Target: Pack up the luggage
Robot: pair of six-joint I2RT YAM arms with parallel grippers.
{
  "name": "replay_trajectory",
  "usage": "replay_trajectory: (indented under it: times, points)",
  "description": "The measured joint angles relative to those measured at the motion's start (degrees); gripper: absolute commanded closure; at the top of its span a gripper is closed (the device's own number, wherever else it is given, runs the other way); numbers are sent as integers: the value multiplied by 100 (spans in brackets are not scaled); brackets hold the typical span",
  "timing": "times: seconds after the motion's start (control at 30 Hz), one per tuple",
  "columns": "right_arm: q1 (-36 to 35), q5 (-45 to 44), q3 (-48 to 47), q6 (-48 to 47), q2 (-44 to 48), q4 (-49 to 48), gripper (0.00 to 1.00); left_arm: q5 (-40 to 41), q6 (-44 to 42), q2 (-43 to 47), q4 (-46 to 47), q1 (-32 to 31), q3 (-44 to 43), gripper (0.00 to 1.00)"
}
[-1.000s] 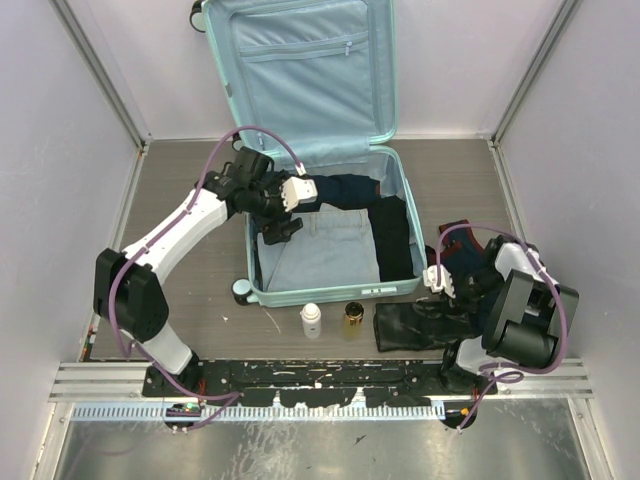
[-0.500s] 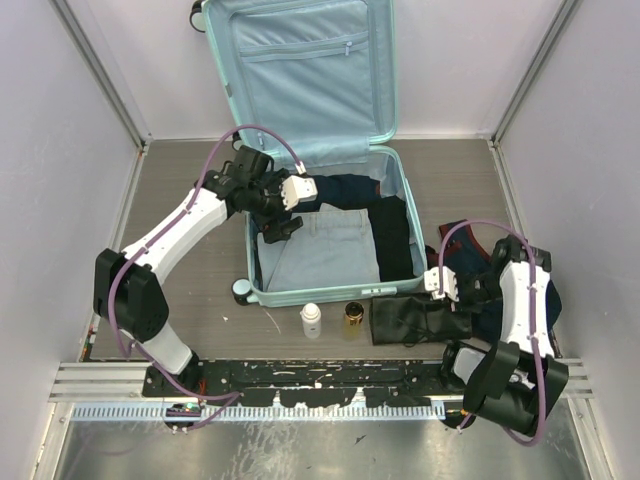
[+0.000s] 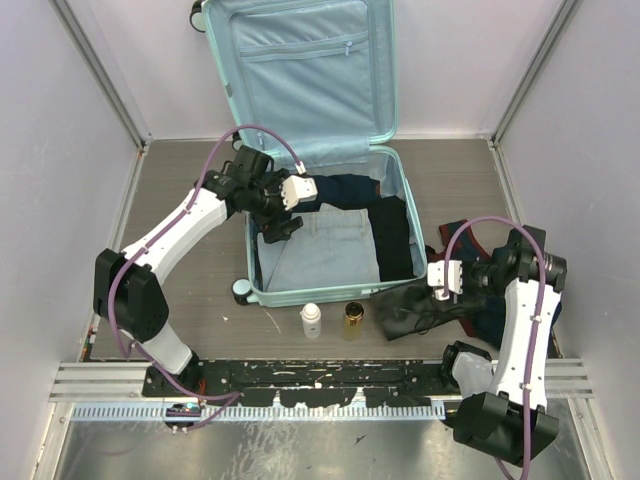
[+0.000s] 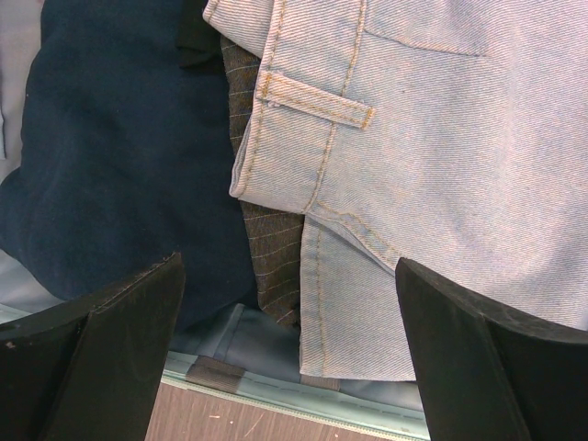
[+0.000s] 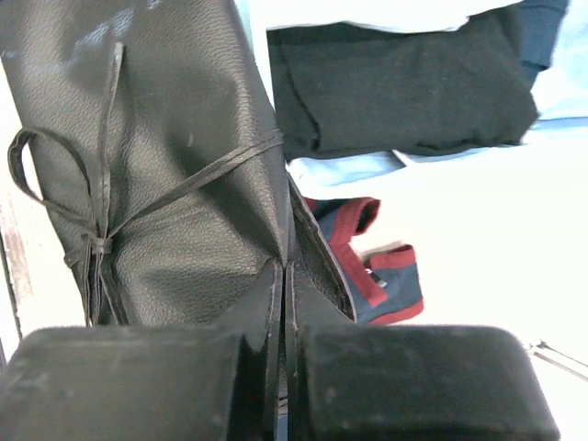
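Note:
The mint-blue suitcase [image 3: 398, 170] lies open, lid leaning on the back wall. Inside are folded light jeans [image 3: 325, 250], a navy garment [image 3: 345, 190] and a black garment [image 3: 395, 235]. My left gripper [image 3: 285, 205] is open and empty above the suitcase's left side; in its wrist view the jeans [image 4: 441, 156], navy cloth [image 4: 110, 156] and a striped grey cloth [image 4: 271, 257] lie below. My right gripper [image 3: 440, 285] is shut on a black leather pouch [image 3: 410, 308] with a cord tie [image 5: 165, 165], lifted off the table right of the suitcase.
A white bottle [image 3: 311, 320] and an amber bottle [image 3: 353, 320] stand in front of the suitcase. A navy and red garment [image 3: 490, 310] lies on the table by the right arm; it also shows in the right wrist view [image 5: 377, 276].
My right arm has risen and lifted the black pouch off the table, pulling it up toward the suitcase's front right corner. The left arm has not moved.

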State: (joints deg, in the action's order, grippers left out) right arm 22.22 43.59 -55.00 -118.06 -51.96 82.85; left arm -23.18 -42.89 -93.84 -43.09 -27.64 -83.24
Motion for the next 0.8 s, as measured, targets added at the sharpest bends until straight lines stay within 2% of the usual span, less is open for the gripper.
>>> replay_trajectory:
  times: [0.33, 0.57, 0.63, 0.8]
  points:
    - [-79, 531, -1075, 562, 22, 107, 99, -4, 2, 0, 28, 0, 0, 2]
    - [-127, 1342, -1784, 1126, -166, 94, 99, 0, 144, 2, 175, 2, 0, 2]
    - [-131, 1567, -1904, 1762, -260, -173, 100, -2, 308, 4, 254, 28, -11, 2]
    - [-245, 1773, -1902, 4057, -446, -1604, 99, -85, 992, 2, 369, 240, -269, 2]
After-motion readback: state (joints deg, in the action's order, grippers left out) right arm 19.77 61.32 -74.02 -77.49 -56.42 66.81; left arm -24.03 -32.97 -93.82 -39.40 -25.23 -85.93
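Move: Ahead and to the left of the right hand, which already pinches one end of the black bag, the suitcase's middle lies about 17 cm forward, 25 cm left and 12 cm lower. The black cloth inside it is nearer, some 13 cm forward and 11 left. The gold jar stands 7 cm back and 21 left, the navy clothes about 15 cm right and level. From the left hand, the suitcase's middle is about 12 cm right, 2 forward and 12 below. Lifting the black bag by its pinched end, the right hand climbs about 14 cm and then also drives forward some 6 cm, high beside the suitcase. Its shut fingers keep their grip as the wrist tips them up roughly 25 degrees, swinging the bag's free end leftward over the suitcase's right part. Late on, the open left hand backs off upward and forward about 3 cm from over the jeans. ##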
